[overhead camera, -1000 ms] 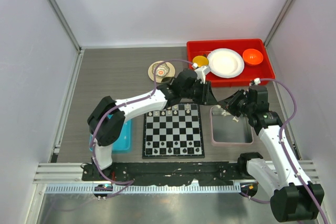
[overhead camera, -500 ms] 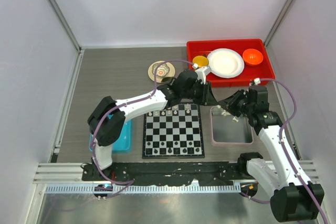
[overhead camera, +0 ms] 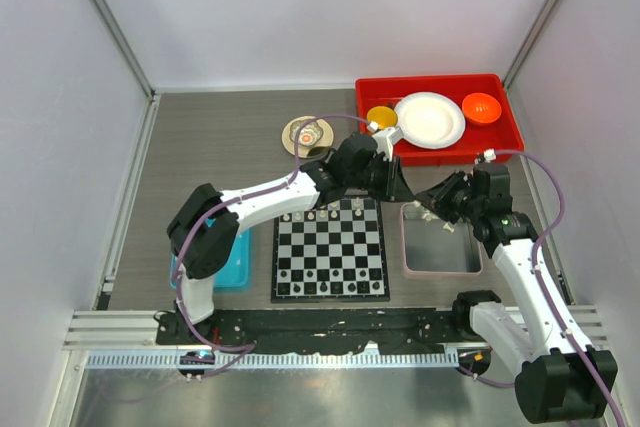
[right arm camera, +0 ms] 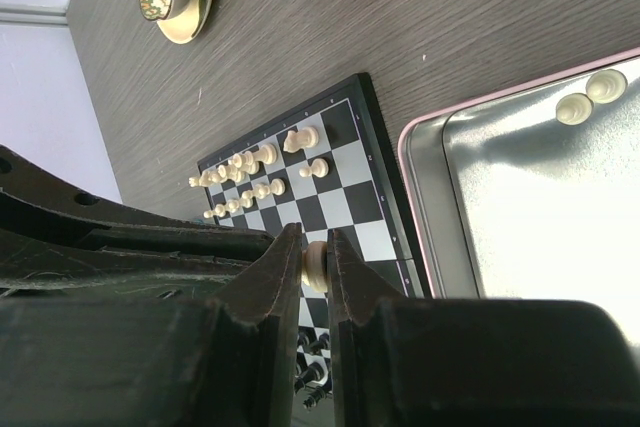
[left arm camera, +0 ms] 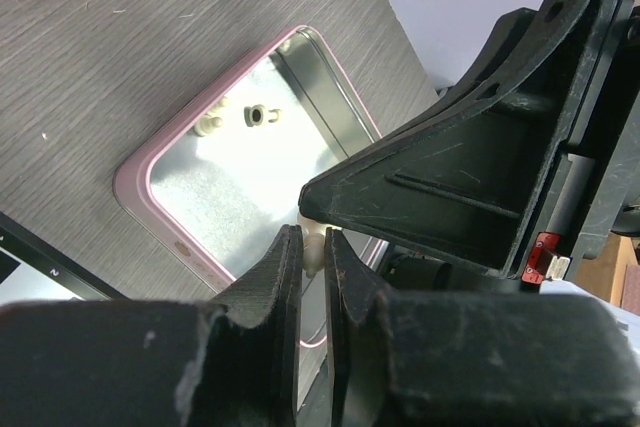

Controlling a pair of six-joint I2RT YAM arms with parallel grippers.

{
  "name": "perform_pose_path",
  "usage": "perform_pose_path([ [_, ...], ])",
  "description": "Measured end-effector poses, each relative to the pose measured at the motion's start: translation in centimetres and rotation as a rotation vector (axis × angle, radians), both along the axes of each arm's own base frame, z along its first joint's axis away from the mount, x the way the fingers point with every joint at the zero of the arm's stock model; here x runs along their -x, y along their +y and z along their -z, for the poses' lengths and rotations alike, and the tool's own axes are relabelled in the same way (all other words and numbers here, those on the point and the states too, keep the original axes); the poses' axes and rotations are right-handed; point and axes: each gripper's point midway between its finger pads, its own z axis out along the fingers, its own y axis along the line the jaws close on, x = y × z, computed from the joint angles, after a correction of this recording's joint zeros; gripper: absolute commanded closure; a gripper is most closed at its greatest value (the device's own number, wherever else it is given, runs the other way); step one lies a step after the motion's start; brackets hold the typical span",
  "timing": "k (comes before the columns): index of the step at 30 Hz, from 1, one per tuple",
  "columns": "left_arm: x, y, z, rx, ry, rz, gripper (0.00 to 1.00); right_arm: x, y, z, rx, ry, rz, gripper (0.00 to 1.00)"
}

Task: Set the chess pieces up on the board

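Beyond the board's (overhead camera: 330,247) far right corner my two grippers meet tip to tip over the grey tray (overhead camera: 440,244). My right gripper (right arm camera: 314,259) is shut on a cream chess piece (right arm camera: 314,263). In the left wrist view my left gripper (left arm camera: 314,247) has both fingers pressed on a cream chess piece (left arm camera: 315,253), right under the right gripper's black body (left arm camera: 470,177). Several cream pieces (right arm camera: 250,172) stand on the board's far rows and dark pieces (overhead camera: 330,287) on its near rows. A few loose cream pieces (left arm camera: 258,115) lie in the tray.
A red bin (overhead camera: 505,132) with a white plate and orange dishes stands at the back right. A small patterned dish (overhead camera: 306,134) sits behind the board. A blue bin (overhead camera: 225,262) lies left of the board, partly under the left arm.
My left gripper's jaws have closed in on the cream piece. Both arms have stayed where they were.
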Motion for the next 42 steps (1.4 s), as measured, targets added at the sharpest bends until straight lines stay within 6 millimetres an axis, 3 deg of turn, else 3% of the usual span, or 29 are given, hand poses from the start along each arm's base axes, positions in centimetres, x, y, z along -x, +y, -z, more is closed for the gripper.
perform_pose_path([
  [3, 0.0, 0.0, 0.0, 0.0, 0.0, 0.0, 0.92, 0.0, 0.0, 0.0, 0.0, 0.0, 0.001, 0.92],
  [5, 0.0, 0.0, 0.0, 0.0, 0.0, 0.0, 0.92, 0.0, 0.0, 0.0, 0.0, 0.0, 0.001, 0.77],
  [10, 0.0, 0.0, 0.0, -0.001, 0.0, 0.0, 0.93, 0.0, 0.0, 0.0, -0.005, 0.002, 0.005, 0.62],
  [18, 0.0, 0.0, 0.0, -0.002, 0.0, 0.0, 0.94, 0.0, -0.5, -0.6, 0.007, -0.013, 0.041, 0.55],
  [25, -0.1, 0.5, 0.9, -0.042, -0.008, -0.007, 0.98, 0.0, -2.7, -2.2, 0.088, -0.051, 0.14, 0.54],
  [32, -1.3, 5.1, 3.3, -0.26, -0.039, -0.097, 1.0, 0.4, -4.8, -3.3, 0.192, -0.07, 0.204, 0.53],
  [37, -3.3, 9.7, 1.3, -0.371, -0.118, -0.198, 1.0, 0.9, -5.6, -2.4, 0.235, -0.037, 0.217, 0.53],
  [42, -7.0, 13.2, -0.9, -0.439, -0.17, -0.301, 1.0, 0.9, -5.7, -2.2, 0.246, -0.028, 0.217, 0.53],
])
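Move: The white chess piece is already pinched in both hands' fingertips, in the air between board and tray. For the left hand, the gap in the board's far row, third square from the right, lies about 12 cm to its left, 5 cm ahead and 13 cm below; the pink-rimmed tray's middle is some 8 cm right and 4 cm back. From the right hand, a loose piece in that tray lies roughly 10 cm right, 2 cm back and 12 cm below. The white chess piece is let go by the right fingers, which open and back off about 5 cm to the right and slightly up, towards over the tray. Only then does the left hand, keeping its pinch, carry the piece some 13 cm left and 7 forward to over the board's far rows, dipping about 3 cm and rising again as its fingers tip downward and swing counter-clockwise. ##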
